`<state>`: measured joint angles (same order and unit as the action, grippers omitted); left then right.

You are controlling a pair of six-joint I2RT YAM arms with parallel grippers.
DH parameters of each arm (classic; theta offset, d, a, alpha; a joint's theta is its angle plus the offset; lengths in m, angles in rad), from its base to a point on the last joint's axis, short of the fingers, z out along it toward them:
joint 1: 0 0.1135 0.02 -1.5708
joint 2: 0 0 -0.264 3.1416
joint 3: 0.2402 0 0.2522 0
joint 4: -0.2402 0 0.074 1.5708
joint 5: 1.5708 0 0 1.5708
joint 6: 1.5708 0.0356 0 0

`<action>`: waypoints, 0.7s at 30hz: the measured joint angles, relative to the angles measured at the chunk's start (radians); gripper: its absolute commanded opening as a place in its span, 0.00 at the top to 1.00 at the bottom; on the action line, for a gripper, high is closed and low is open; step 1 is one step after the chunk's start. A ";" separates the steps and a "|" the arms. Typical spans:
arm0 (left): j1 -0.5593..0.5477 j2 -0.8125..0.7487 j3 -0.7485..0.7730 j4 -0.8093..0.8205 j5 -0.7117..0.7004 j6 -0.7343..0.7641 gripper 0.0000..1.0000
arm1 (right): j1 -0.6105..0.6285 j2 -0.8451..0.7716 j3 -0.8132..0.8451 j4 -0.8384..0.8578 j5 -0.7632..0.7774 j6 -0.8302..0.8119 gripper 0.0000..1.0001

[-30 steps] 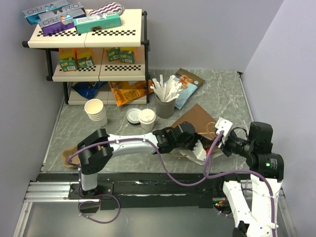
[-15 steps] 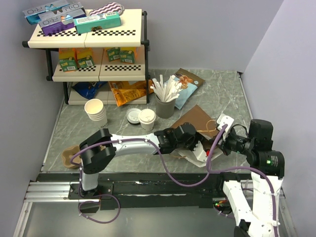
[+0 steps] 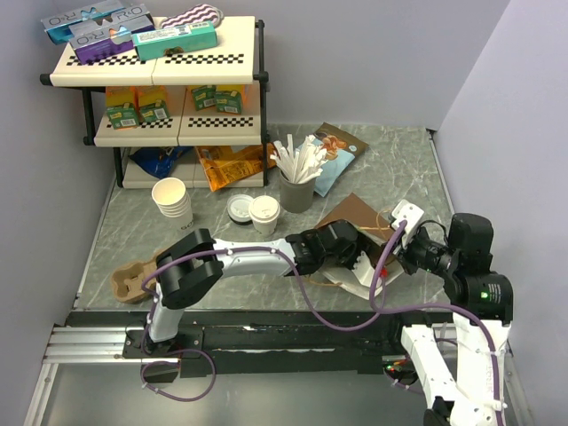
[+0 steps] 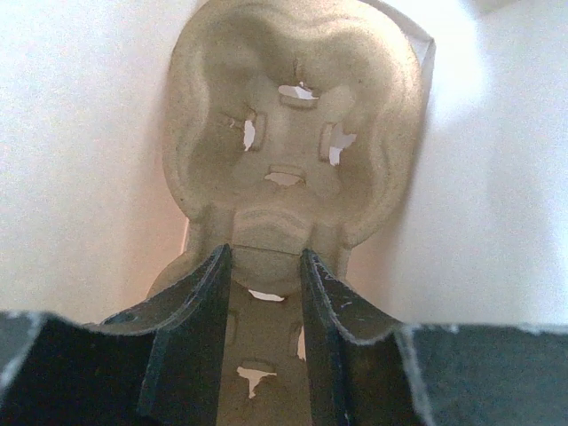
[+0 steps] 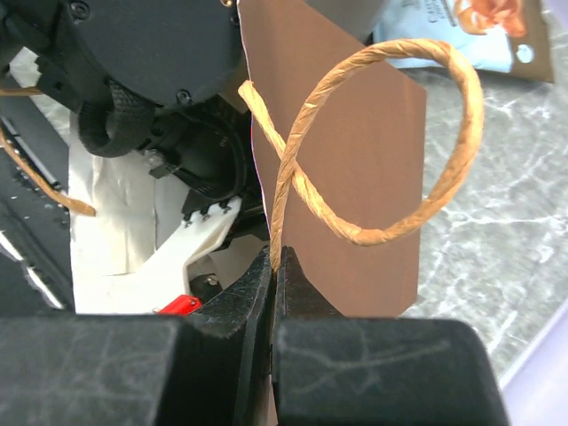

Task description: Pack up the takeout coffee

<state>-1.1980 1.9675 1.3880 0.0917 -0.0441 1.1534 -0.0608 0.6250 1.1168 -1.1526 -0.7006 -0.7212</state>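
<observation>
The takeout coffee [image 3: 264, 213], a small lidded paper cup, stands on the table left of the straw holder [image 3: 298, 188], apart from both grippers. The brown paper bag [image 3: 353, 213] lies open at the right. My left gripper [image 4: 264, 257] reaches inside its white interior and is shut on the narrow middle ridge of a pulp cup carrier [image 4: 293, 133]. In the top view the bag hides those fingers. My right gripper [image 5: 275, 253] is shut on the base of the bag's twisted paper handle [image 5: 390, 133], holding the bag's mouth up [image 3: 397, 232].
A stack of lidless cups [image 3: 172, 200] and a loose lid [image 3: 239, 208] sit left of the coffee. Another pulp carrier [image 3: 133, 278] lies at the near left. A shelf rack [image 3: 155, 80] with boxes fills the back left; snack packets [image 3: 333, 155] lie behind the bag.
My left arm has pushed further down, deeper into the bag. The right gripper has lifted the handle slightly up and right.
</observation>
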 measured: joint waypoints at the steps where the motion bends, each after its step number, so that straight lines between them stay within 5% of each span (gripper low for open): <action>1: 0.000 -0.001 0.000 0.007 0.010 -0.004 0.99 | 0.000 -0.002 0.000 0.005 0.005 0.000 1.00; 15: 0.012 -0.010 -0.043 0.097 0.055 -0.015 0.99 | 0.036 0.042 0.000 0.019 -0.007 0.030 1.00; 16: 0.013 -0.010 -0.043 0.100 0.054 -0.015 0.99 | 0.037 0.045 0.000 0.021 -0.006 0.034 0.96; 17: 0.013 -0.010 -0.043 0.103 0.054 -0.015 0.99 | 0.038 0.047 0.000 0.025 -0.004 0.037 0.81; 21: 0.015 -0.009 -0.043 0.115 0.050 -0.019 0.99 | 0.044 0.048 0.000 0.049 0.016 0.063 0.64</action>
<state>-1.1828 1.9587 1.3445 0.2070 0.0063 1.1347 -0.0166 0.6727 1.1168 -1.1038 -0.6846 -0.6586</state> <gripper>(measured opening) 0.385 0.233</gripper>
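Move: My left hand is already deep in the paper bag with the cup carrier; the bag's floor lies about 3 cm farther right, 2 cm ahead and 3 cm below. The lidded coffee stands roughly 22 cm left and 5 cm ahead of that hand, the straw holder 12 cm left and 9 cm ahead, both somewhat lower. From my right hand, which pinches the bag's handle, the bag's middle is some 7 cm ahead, 4 cm left and 12 cm down. My right hand still pinches the twisted handle while it eases forward only about 1 cm, drifting slightly left, then opens its fingers to about a quarter and begins letting the handle go. Inside the bag my left hand keeps its hold on the carrier and rises barely 1 cm, its left side dipping about 5 degrees. ##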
